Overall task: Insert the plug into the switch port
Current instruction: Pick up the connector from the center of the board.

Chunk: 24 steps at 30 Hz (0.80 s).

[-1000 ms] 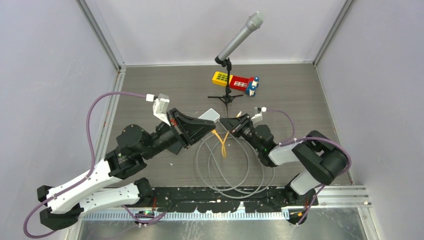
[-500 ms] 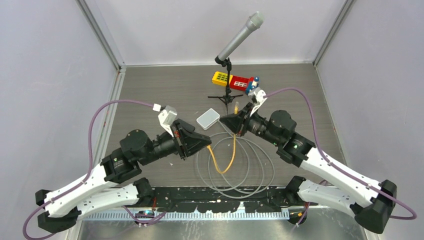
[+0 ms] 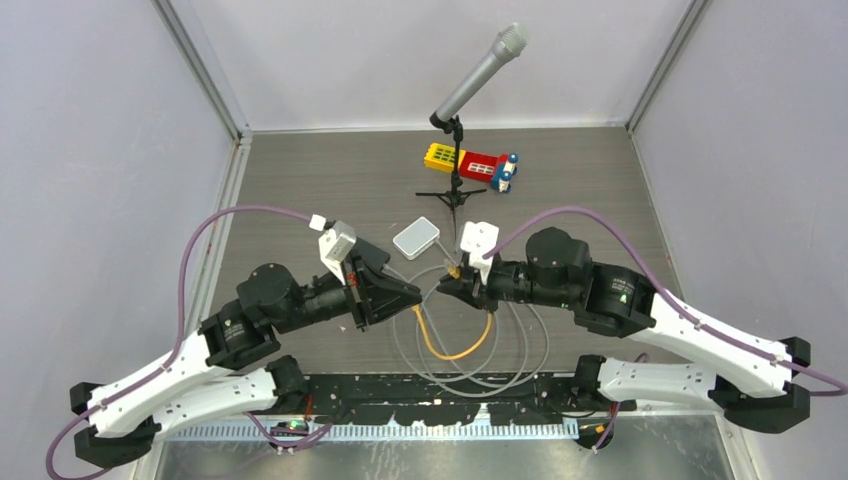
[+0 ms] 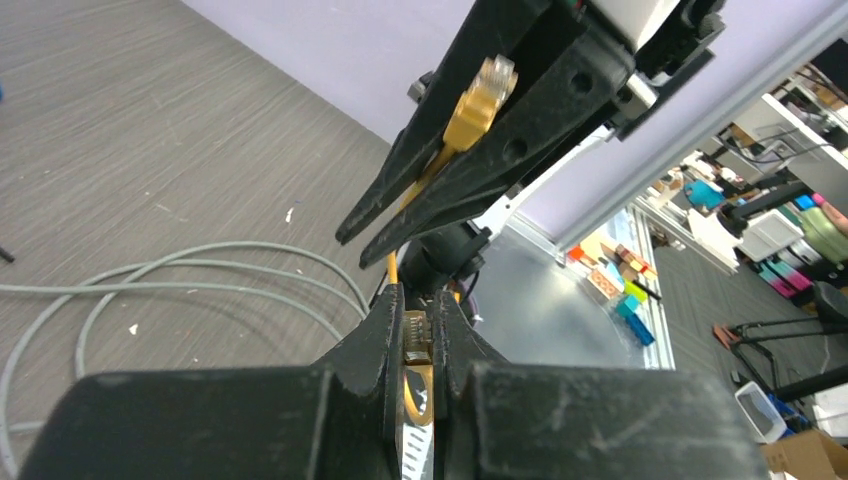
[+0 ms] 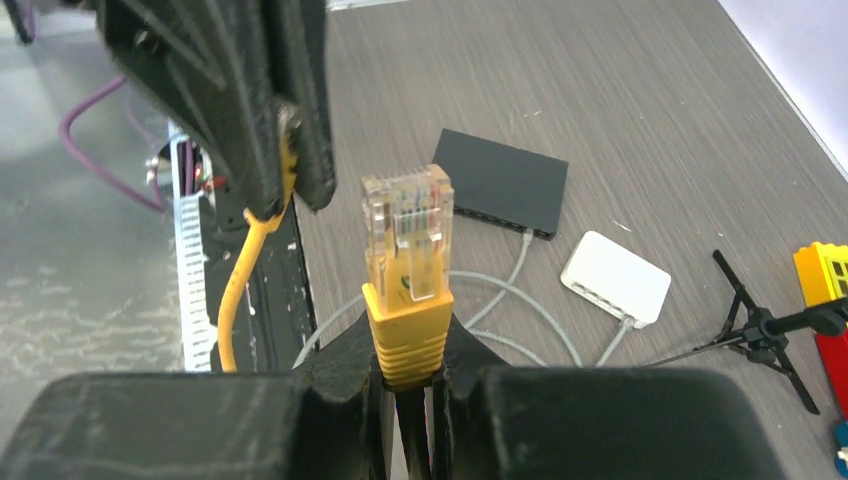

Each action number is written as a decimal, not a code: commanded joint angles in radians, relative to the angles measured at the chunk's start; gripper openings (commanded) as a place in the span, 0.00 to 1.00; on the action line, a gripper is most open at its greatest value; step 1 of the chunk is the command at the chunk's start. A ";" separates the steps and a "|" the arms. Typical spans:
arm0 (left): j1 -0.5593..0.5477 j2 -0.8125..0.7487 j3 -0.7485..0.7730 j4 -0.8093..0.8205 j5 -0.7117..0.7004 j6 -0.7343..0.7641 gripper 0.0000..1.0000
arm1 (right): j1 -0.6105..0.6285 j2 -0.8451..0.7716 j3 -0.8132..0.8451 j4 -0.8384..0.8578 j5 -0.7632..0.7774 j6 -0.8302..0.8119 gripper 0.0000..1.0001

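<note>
A yellow cable [image 3: 452, 349] hangs in a loop between both grippers above the table. My right gripper [image 3: 447, 285] is shut on the yellow boot of one plug [image 5: 408, 235], whose clear head sticks up past the fingertips. My left gripper [image 3: 412, 293] is shut on the cable's other plug [image 4: 418, 338], pinched between its jaws. The two grippers face each other tip to tip, a small gap apart. The white switch [image 3: 416, 238] lies on the table just beyond them, with a grey cable in it. In the right wrist view the white switch [image 5: 615, 280] lies past the plug.
A black box [image 5: 500, 190] with a grey cable lies next to the white switch. Grey cable coils [image 3: 520, 350] lie under both grippers. A microphone on a tripod [image 3: 455, 190] and a toy block house [image 3: 470, 163] stand farther back. Grey walls close three sides.
My right gripper has swung from beside the tripod toward the near side and now points at the left gripper. My left gripper has drawn back from the white switch, uncovering it.
</note>
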 commanded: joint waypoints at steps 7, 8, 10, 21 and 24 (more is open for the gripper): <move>-0.002 -0.044 -0.020 0.077 0.087 0.017 0.00 | 0.152 0.011 0.061 -0.083 0.122 -0.143 0.00; -0.002 -0.047 -0.023 0.075 0.086 0.016 0.00 | 0.166 0.014 0.069 -0.088 0.146 -0.150 0.01; -0.001 -0.056 -0.028 0.069 0.087 0.012 0.00 | 0.186 0.023 0.096 -0.109 0.196 -0.165 0.00; -0.002 -0.089 -0.039 0.090 0.081 -0.001 0.67 | 0.197 0.074 0.101 -0.133 0.288 -0.159 0.00; -0.002 -0.106 -0.040 0.111 0.085 -0.005 0.73 | 0.197 0.065 0.091 -0.123 0.293 -0.151 0.00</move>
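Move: The left fingers still pinch one end of the yellow cable. The connector at its other end, already in the right fingers, lies some 5 cm to the left hand's right and 4 cm farther forward, nearly level. From the right hand, the left-held end is about 5 cm left and 4 cm back; the white switch box lies roughly 18 cm ahead, 5 cm left and 20 cm below, and the black box about 12 cm ahead and 16 cm left. Backing off about 2 cm towards its base, and slightly left and up, the left hand then spreads its fingers wide and lets go of its end of the yellow cable. The right hand keeps its grip on the connector, draws back nearly 3 cm and eases forward again, ending about 2 cm lower, its fingers tipped down and rolled some 10 to 15 degrees. ##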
